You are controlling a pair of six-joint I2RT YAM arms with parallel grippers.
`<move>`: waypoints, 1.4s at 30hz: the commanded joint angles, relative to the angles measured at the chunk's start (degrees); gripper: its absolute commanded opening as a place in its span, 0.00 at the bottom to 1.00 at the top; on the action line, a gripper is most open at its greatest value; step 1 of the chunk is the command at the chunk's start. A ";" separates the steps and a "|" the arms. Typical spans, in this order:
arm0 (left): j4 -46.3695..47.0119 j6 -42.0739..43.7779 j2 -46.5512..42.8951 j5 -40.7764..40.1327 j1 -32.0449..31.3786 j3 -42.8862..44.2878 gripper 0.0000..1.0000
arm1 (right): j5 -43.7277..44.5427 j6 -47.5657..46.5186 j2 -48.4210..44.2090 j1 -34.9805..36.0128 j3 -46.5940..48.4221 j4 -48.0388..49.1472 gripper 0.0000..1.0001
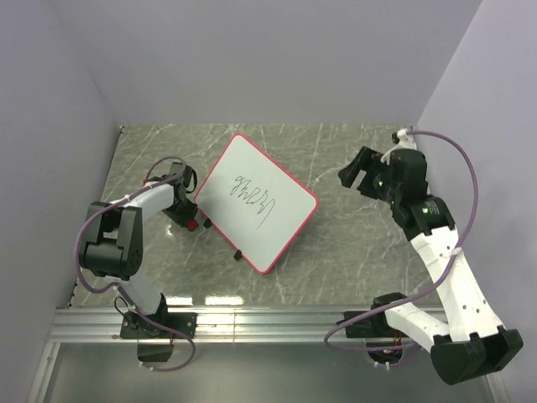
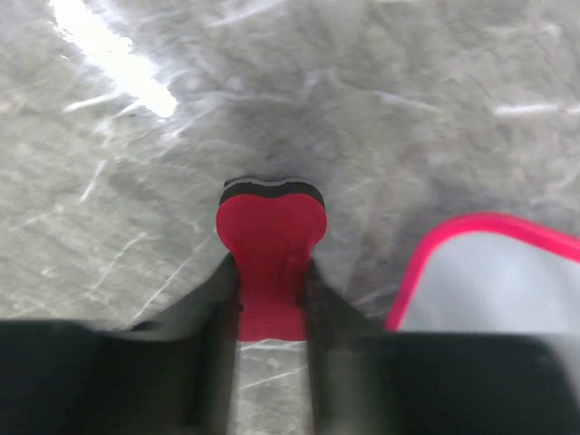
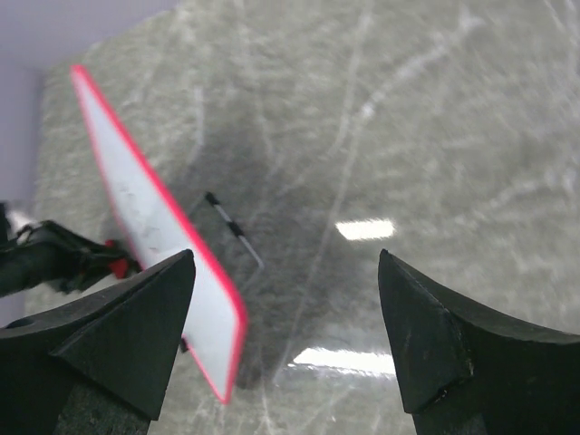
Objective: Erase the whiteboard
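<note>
The whiteboard point(image 1: 258, 201) lies at an angle mid-table, white with a red-pink frame and a black scribble point(image 1: 254, 195) at its centre. Its corner shows in the left wrist view point(image 2: 507, 290), and it appears at a steep slant in the right wrist view point(image 3: 154, 227). Just off the board's left edge, my left gripper point(image 1: 189, 220) point(image 2: 270, 276) is shut on the narrow part of a red-and-black eraser point(image 2: 272, 227) point(image 1: 193, 224) that rests on the table. My right gripper point(image 1: 352, 175) point(image 3: 285, 258) hangs open above the table right of the board, holding nothing.
The table is grey marble point(image 1: 336, 252), enclosed by pale walls at the back and both sides. A thin black-and-white stick point(image 3: 234, 228) lies on the table under the board's raised edge. A metal rail point(image 1: 268, 319) runs along the near edge by the arm bases.
</note>
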 commanded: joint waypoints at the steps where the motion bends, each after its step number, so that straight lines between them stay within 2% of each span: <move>1: 3.76 1.86 0.26 3.29 -0.35 -1.00 0.21 | -7.52 -4.00 5.20 0.41 8.14 7.03 0.88; 3: 2.80 2.56 0.08 2.77 -0.35 -0.65 0.04 | -14.78 -4.97 8.20 0.32 10.79 8.26 0.89; 4: 0.96 2.91 -0.44 2.07 -0.35 0.48 0.00 | -17.62 -5.41 9.87 0.32 12.28 8.62 0.89; 7: -2.12 5.11 -4.38 -0.92 -0.61 3.91 0.00 | -25.43 -6.03 19.08 0.41 19.74 8.97 0.89; 10: -3.71 7.39 -8.86 -3.29 -0.61 8.65 0.00 | -32.63 -5.07 24.80 0.32 22.57 10.11 0.89; 13: -5.12 9.76 -10.81 -2.25 -1.13 14.09 0.00 | -38.63 -3.23 30.16 0.41 23.54 12.83 0.89; 16: -3.98 12.84 -11.69 1.00 -3.94 17.89 0.00 | -43.47 -2.52 34.13 0.41 23.64 13.62 0.86; 20: -2.75 15.74 -10.73 4.25 -12.01 21.93 0.00 | -47.16 -0.85 34.85 1.02 19.86 17.84 0.84; 27: -3.36 16.10 -5.20 5.58 -24.24 28.25 0.00 | -45.77 -2.52 33.97 4.53 15.73 18.11 0.65; 29: -3.71 16.10 -4.14 5.93 -26.79 29.58 0.00 | -45.51 -2.69 33.44 5.67 14.06 18.02 0.63; 34: -5.21 16.71 -1.24 6.46 -30.66 34.50 0.00 | -43.14 -2.96 32.04 6.65 10.02 19.08 0.62; 42: -6.52 17.33 -1.41 6.99 -34.53 37.49 0.00 | -38.12 -5.33 31.25 6.56 10.80 16.53 0.61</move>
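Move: The eraser sits practically at the left hand's point, within about a centimetre, its waist between the still-parted fingers. From that hand the whiteboard's middle lies about 20 cm right, 3 cm ahead and roughly 6 cm up. From the right hand the whiteboard's middle is some 27 cm left, 3 cm ahead and 20 cm below; the eraser is about 47 cm left, level fore-and-aft, 26 cm below. Left hand pinches eraser, lifts 20 cm, swings right over whiteboard; right hand reaches 16 cm left, partly closing. ##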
